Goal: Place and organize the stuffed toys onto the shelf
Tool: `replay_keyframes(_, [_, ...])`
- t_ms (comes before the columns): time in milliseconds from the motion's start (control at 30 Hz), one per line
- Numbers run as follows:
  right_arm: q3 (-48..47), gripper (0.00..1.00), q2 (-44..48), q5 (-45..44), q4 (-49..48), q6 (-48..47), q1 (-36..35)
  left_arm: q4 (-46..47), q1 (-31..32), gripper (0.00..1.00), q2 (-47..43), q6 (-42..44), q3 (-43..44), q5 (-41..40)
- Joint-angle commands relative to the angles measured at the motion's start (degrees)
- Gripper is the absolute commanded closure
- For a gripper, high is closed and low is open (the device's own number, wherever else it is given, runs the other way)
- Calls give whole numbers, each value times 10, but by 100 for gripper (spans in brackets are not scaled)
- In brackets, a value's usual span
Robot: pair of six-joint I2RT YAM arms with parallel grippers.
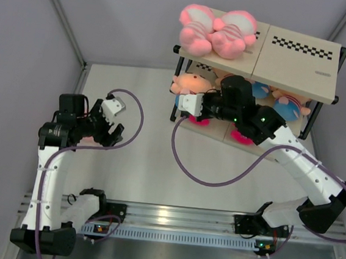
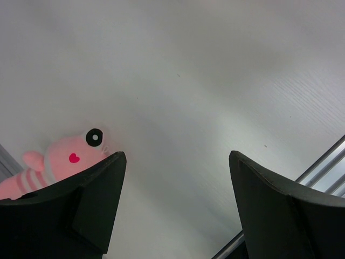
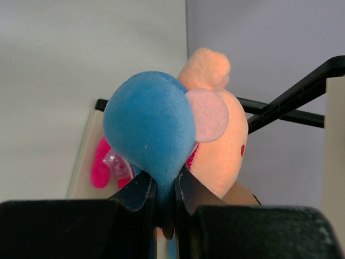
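The shelf [image 1: 294,52] stands at the back right, with two pink striped stuffed toys [image 1: 216,31] lying on its top board. On the middle board lie blue-shirted toys [image 1: 286,105]. My right gripper [image 1: 188,94] is at the shelf's left end, level with the middle board. In the right wrist view it [image 3: 165,181] is shut on a blue plush part [image 3: 151,129] of a tan-headed toy [image 3: 223,145]. My left gripper [image 1: 107,123] hangs open over the table at the left, and in its own view [image 2: 177,156] nothing lies between the jaws. A pink striped toy [image 2: 64,159] lies beside its left finger.
Magenta toys [image 1: 242,138] lie on the lowest board, one showing in the right wrist view [image 3: 102,164]. A black frame bar [image 3: 291,97] crosses just right of the held toy. The aluminium rail [image 1: 176,218] with the arm bases runs along the near edge.
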State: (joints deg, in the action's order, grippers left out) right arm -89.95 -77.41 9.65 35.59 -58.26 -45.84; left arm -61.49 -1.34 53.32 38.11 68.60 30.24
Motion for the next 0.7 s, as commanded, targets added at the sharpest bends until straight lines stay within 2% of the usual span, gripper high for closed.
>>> replay_keyframes(0, [15,100,6,-14,-48,-81,14,13,0,17,12,-4,4,1])
replay_keyframes(333, [51,100,-27,-42,-107,-149,32,13,0,17,54,-3,18,3])
replay_keyframes(667, [32,100,-74,-139,-108,-256,32,13,0,18,78,-2,25,3])
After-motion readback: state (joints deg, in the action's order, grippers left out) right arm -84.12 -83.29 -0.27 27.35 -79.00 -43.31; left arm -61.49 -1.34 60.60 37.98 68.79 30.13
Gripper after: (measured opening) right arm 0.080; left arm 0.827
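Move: The right gripper already holds the last peach-and-blue toy. The free left end of the middle shelf lies roughly 12 cm ahead of it, level sideways and 8 cm below. The nearest shelved blue-bellied toy sits about 9 cm ahead, 10 cm right and 6 cm below; the magenta doll on the bottom shelf is some 5 cm ahead, straight in line and 27 cm down. From the empty left hand, the pink toy lies about 8 cm ahead, 10 cm left and 18 cm below. Carry the peach-and-blue toy forward about 7 cm and down some 4 cm towards the free left end of the middle shelf, keeping the right gripper's pinch on it. Roll the wrist roughly 25 degrees as you go, left side dipping, fingers swinging more forward. Meanwhile ease the open left gripper down and slightly forward, tipping it a little further down towards the pink toy. ##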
